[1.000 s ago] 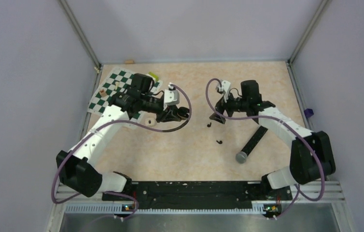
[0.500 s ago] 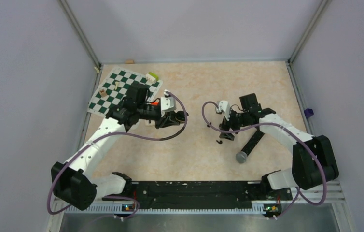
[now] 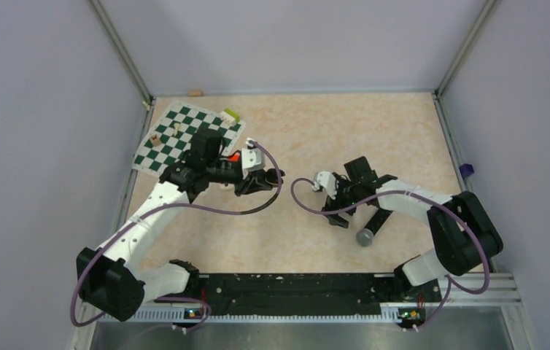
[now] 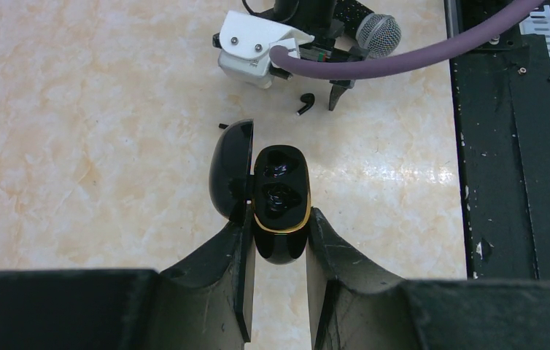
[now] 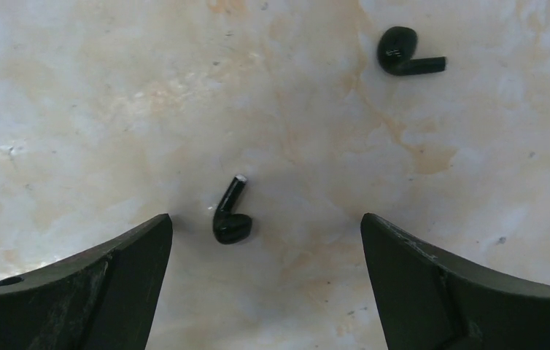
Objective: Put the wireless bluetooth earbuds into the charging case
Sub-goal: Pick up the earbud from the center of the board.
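Note:
My left gripper [image 4: 281, 244] is shut on the lower end of the glossy black charging case [image 4: 281, 211], held above the table. Its lid [image 4: 230, 168] stands open to the left and both wells show. In the right wrist view one black earbud [image 5: 230, 217] lies on the table between the wide-apart fingers of my open right gripper [image 5: 266, 227], nearer the left finger. The other earbud [image 5: 403, 52] lies further off at upper right. From above, the left gripper [image 3: 265, 180] is left of centre and the right gripper [image 3: 336, 215] hangs low over the table.
A long black microphone [image 3: 374, 222] with a grey head lies just right of the right gripper. A green-and-white chessboard [image 3: 177, 135] with small pieces covers the back left. A small orange-red block [image 3: 234, 155] shows by the left wrist. Purple cables loop off both wrists.
The right arm has swung toward the near edge, coming down over an earbud with its jaws wide. The left arm has barely shifted and keeps its grip on the case.

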Tool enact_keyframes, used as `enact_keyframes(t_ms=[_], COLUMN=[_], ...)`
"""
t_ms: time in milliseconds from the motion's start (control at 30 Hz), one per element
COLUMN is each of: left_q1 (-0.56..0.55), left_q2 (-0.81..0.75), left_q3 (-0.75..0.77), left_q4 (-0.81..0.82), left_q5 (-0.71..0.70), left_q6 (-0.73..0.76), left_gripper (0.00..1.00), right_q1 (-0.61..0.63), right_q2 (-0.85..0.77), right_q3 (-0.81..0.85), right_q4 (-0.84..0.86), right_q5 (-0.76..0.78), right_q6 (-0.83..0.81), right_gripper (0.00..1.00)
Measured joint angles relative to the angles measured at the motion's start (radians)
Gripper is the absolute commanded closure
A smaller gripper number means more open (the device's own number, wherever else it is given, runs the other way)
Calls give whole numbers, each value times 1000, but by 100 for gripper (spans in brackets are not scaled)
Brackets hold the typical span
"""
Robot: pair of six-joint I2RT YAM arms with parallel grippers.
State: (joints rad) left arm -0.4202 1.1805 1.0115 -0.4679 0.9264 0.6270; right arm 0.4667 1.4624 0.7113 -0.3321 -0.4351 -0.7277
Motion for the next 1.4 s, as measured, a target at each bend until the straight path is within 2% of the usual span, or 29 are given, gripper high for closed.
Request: enact_keyframes(t_ms=[267,767,933,1100,1267,1400], left_q1=[0,0,0,0,0,0], left_q2=[0,0,0,0,0,0], left_q3=[-6,-6,-6,-6,-6,-6], left_q4=[15,23,24,26,28,29], left_q5=[6,21,24,26,26,26], left_q6=[0,-19,-23,-23,-24,-24], left_gripper=[100,100,100,100,100,100], right_q1=[7,6,-40,-108,-112,-113], right_q2=[-15,-60,-61,-34,117,235], right_q3=[-18,-28,44,198,308,310], right_q4=[137,213,101,-35,-112,-187], right_q5=[169,355,233,74,-13,-24], right_q6=[24,15,41,101,200,254], right_gripper=[1,1,5,19,33,37])
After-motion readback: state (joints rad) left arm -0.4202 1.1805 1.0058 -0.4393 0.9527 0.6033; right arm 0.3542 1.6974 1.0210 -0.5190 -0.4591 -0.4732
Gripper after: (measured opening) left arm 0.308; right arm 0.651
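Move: About 2 cm below the right hand's open fingers, roughly 1 cm back and 1 cm to its left, lies the near earbud. The far earbud is some 7 cm ahead of it and 4 cm to its left; the microphone's middle is about 15 cm to its right, level with it in reach. From the left hand, the near earbud is some 17 cm right, about 1 cm back and 22 cm below. Sweeping low and wide open, the right hand goes forward about 7 cm, drifting 3 cm right and rising slightly as it turns clockwise and tilts. It then lifts to some 7 cm above its start while swinging back left, then drops 6 cm and draws back 3 cm over the near earbud, tilting the other way by about 30 degrees and closing to roughly two-thirds. The left hand keeps holding the open case still. ##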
